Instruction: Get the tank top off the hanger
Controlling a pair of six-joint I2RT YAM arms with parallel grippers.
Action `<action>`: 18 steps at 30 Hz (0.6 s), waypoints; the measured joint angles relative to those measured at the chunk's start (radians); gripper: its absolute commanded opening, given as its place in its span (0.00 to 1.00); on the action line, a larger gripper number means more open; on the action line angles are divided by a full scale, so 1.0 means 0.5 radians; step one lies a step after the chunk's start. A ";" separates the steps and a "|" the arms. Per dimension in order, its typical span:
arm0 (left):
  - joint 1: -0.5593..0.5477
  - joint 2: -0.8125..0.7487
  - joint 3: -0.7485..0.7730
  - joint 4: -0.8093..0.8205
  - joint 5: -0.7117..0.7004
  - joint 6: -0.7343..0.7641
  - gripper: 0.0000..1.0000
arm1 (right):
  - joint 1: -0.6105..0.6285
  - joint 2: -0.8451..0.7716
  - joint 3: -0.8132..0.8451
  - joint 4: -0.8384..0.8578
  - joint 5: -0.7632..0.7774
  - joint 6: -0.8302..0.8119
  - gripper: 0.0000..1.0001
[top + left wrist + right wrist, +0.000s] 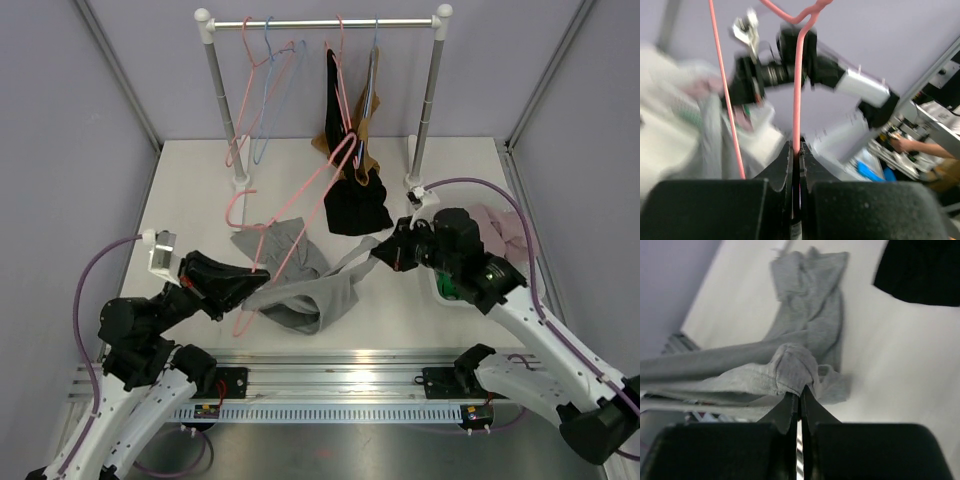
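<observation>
A pink wire hanger (322,196) lies slanted over the table, its lower part threaded through the grey tank top (310,295). My left gripper (258,272) is shut on the hanger's wire near the garment. In the left wrist view the pink wire (798,90) runs straight up from between the closed jaws of that gripper (799,152). My right gripper (377,255) is shut on a grey strap stretched out to the right. The right wrist view shows that gripper (800,394) pinching a bunched fold of the tank top (810,335).
A clothes rack (322,22) at the back carries pink and blue hangers, plus a black and a brown garment (345,100). A black cloth (357,205) lies under it. Pink cloth (505,235) and a white bin (445,288) sit at the right.
</observation>
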 measured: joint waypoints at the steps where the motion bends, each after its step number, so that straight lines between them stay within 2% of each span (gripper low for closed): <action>1: 0.000 0.024 0.000 0.153 -0.044 0.046 0.00 | -0.001 -0.091 -0.043 0.044 -0.105 0.032 0.00; 5: 0.000 0.228 0.029 0.691 -0.135 0.198 0.00 | -0.005 -0.345 -0.089 0.157 -0.393 0.121 0.00; 11: -0.062 0.785 0.203 1.302 -0.322 0.549 0.00 | -0.008 -0.583 -0.090 0.151 -0.708 0.144 0.00; 15: -0.078 1.088 0.343 1.431 -0.497 0.777 0.00 | -0.009 -0.660 -0.081 0.028 -0.773 0.110 0.00; 18: -0.079 1.173 0.408 1.373 -0.623 0.822 0.00 | -0.009 -0.709 -0.079 -0.089 -0.764 0.079 0.00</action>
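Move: The grey tank top's bulk lies about 18 cm left of the right hand, some 3 cm back and 18 below; a strip of it is already pinched there, with the basket roughly 10 cm ahead, 25 right and 20 below. The left hand already grips the pink hanger; the rack bar's left part is about 40 cm ahead of it, 3 left and 12 above. From the left hand, the black top lies some 32 cm ahead, 16 right and 25 below. The grey tank top and its pink hanger are pulled apart: the right hand, keeping its pinch on the cloth, draws back about 11 cm towards the robot and rises, turning some 20 degrees counter-clockwise. The left hand keeps the hanger gripped, first lifting it steeply, then swinging forward towards the rack, 13 cm forward and 11 up in all, fingers tilting upward and turning counter-clockwise. ##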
